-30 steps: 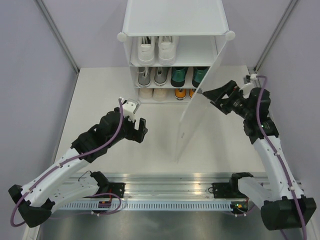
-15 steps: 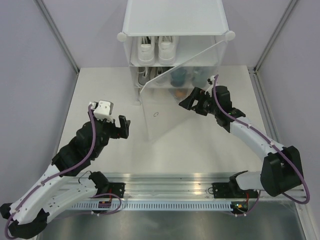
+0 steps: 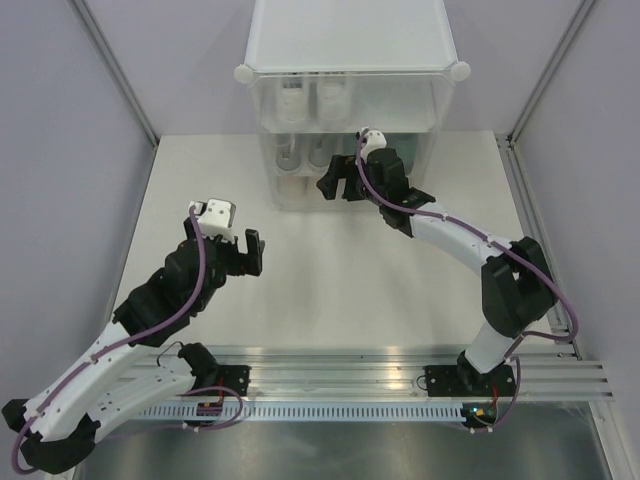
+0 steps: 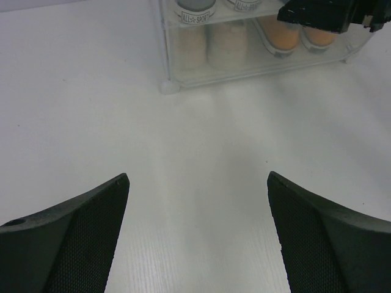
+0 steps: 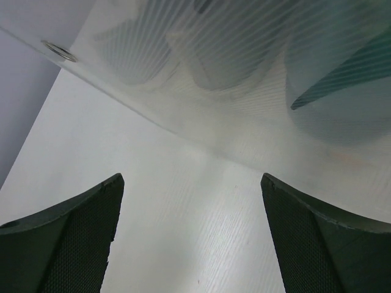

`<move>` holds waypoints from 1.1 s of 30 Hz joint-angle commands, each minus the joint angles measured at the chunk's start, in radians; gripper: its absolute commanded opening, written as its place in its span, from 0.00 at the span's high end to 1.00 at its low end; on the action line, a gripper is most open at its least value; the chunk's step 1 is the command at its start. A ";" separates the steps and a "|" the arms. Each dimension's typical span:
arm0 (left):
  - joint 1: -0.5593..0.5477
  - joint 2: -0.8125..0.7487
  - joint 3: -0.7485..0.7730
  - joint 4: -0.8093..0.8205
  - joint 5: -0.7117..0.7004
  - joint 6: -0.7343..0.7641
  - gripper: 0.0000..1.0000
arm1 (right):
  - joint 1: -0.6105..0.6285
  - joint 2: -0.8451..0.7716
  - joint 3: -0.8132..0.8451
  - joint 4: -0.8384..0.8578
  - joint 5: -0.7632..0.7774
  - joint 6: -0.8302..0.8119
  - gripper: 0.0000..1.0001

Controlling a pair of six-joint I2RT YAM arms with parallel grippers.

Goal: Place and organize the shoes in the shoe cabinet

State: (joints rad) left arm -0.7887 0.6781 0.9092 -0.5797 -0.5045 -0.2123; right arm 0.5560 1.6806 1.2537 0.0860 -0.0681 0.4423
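Note:
The shoe cabinet stands at the back of the table with its frosted door shut. The shoes show only as blurs behind it: white sneakers on top, a grey pair, a cream pair and an orange pair lower down. A dark green shape shows through the door. My right gripper is open, right at the door's lower front. My left gripper hangs open and empty over bare table, well short of the cabinet.
A small ring pull sits in the door near its edge. The white table stretches between both arms. Grey side walls and slanted frame posts flank the cabinet. A metal rail runs along the near edge.
The door has swung from wide open to shut. My right gripper followed it leftward to the cabinet front. My left arm drew back from the cabinet, then held still.

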 commanded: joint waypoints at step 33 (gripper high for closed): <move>0.081 0.052 -0.016 0.064 -0.074 0.005 0.03 | 0.064 -0.375 -0.178 -0.255 0.603 -0.136 0.02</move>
State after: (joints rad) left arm -0.7204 0.7414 0.9020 -0.5602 -0.5255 -0.2119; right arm 0.6228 1.3949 1.1488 -0.1139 0.3946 0.2817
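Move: My right hand is in front of the cabinet's clear door, which already lies across the front. The door's middle is about 6 cm ahead, 2 cm left, roughly level with my hand. Behind it on the middle shelf, some 18 cm ahead and slightly lower, stand the green shoes about 6 cm right and the grey shoes about 11 cm left. From my left hand the door's middle is roughly 26 cm ahead, 23 cm right and 5 cm lower. With my open right hand I press the clear door home against the cabinet, going about 4.5 cm forward and sinking slightly while the wrist turns clockwise. Then I draw back off the door, some 8 cm back and 8 cm right, rising about 6 cm, fingers still wide open. My left hand, empty and open, only eases about 2 cm forward. ##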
